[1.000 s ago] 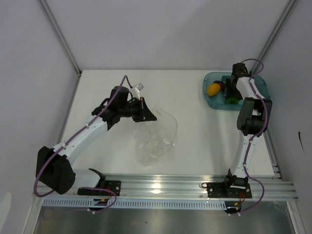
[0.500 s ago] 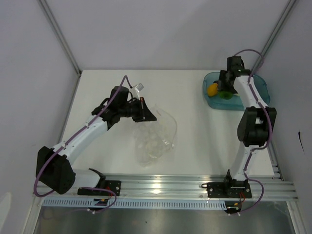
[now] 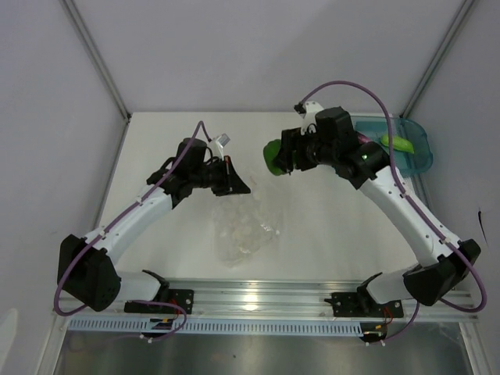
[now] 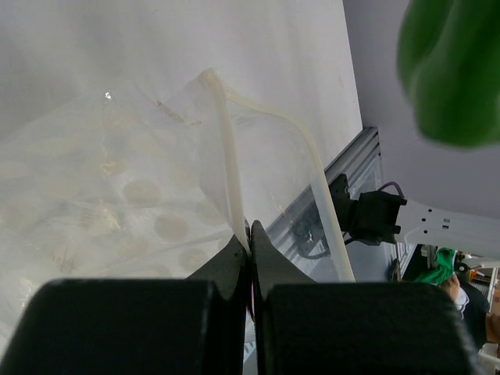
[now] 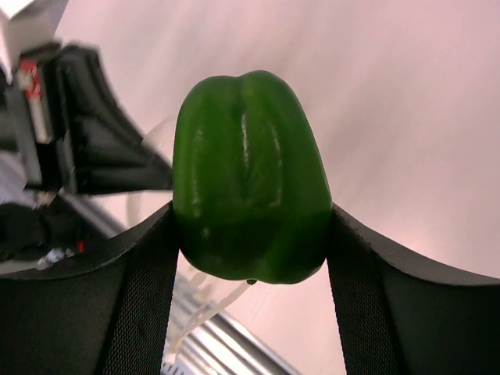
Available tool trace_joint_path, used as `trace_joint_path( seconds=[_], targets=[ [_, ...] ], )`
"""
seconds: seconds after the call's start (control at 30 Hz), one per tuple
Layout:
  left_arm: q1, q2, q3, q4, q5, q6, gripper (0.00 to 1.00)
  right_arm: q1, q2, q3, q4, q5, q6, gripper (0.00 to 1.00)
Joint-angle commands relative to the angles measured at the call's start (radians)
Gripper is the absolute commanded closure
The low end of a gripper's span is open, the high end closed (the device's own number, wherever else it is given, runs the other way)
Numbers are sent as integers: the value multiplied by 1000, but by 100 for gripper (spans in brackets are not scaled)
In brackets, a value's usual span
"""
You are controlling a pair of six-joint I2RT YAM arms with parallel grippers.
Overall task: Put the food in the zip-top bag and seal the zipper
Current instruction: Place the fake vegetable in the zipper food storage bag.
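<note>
The clear zip-top bag (image 3: 246, 226) lies crumpled on the white table, its mouth held up. My left gripper (image 3: 236, 181) is shut on the pale zipper strip (image 4: 226, 156) at the rim, and the bag (image 4: 117, 195) spreads out below the left gripper (image 4: 250, 230). The dark-green pepper (image 3: 273, 156) hangs above the table just right of the bag's mouth, with my right gripper (image 3: 280, 156) shut on it. In the right wrist view the pepper (image 5: 250, 180) fills the gap between both pads of the right gripper (image 5: 251, 215). It also shows at the upper right as the pepper (image 4: 453, 70). A light-green piece (image 3: 398, 143) lies in the tray.
The teal tray (image 3: 418, 152) stands at the back right, partly behind my right arm. An aluminium rail (image 3: 258, 301) runs along the near edge. Grey walls close in the table's back and sides.
My right arm has swung left from the teal tray, carrying the green pepper over to the bag's mouth. The left arm and the bag have stayed put.
</note>
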Motion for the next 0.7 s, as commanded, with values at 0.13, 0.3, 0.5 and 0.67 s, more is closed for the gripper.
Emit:
trace_joint_path(
  seconds=[0.13, 0.3, 0.5, 0.67],
  targets=[
    [4, -24, 36, 14, 6, 0, 99, 130, -60, -147, 14, -104, 56, 91],
    [4, -42, 30, 8, 0, -4, 99, 173, -89, -221, 47, -119, 82, 92],
    [4, -62, 20, 14, 4, -20, 99, 210, -81, -249, 61, -146, 90, 54],
    [2, -85, 10, 12, 6, -21, 99, 218, -81, -227, 46, -64, 82, 1]
  ],
)
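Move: The bag's open mouth, where the held green pepper is headed, lies about 10 cm back and 5 cm to the left of the right hand, some 12 cm below. The left fingertips, shut on the mouth's rim, are roughly 5 cm back, 9 cm left and 10 cm down; the blue basket is far off, about 22 cm ahead, 36 cm right and 26 cm lower. From the left hand the mouth lies some 5 cm back, 4 cm right and a couple below. The right hand, still gripping the green pepper, sweeps back about 10 cm while sinking nearly 8 cm and going some 5 cm left, tipping its fingers further down and turning about 15 degrees counter-clockwise, to bring the pepper to the bag's mouth just beside the left fingertips. It eases to a stop there and only then spreads its fingers from around the pepper, while the left hand keeps its shut pinch on the rim and, late on, rises about a centimetre. ##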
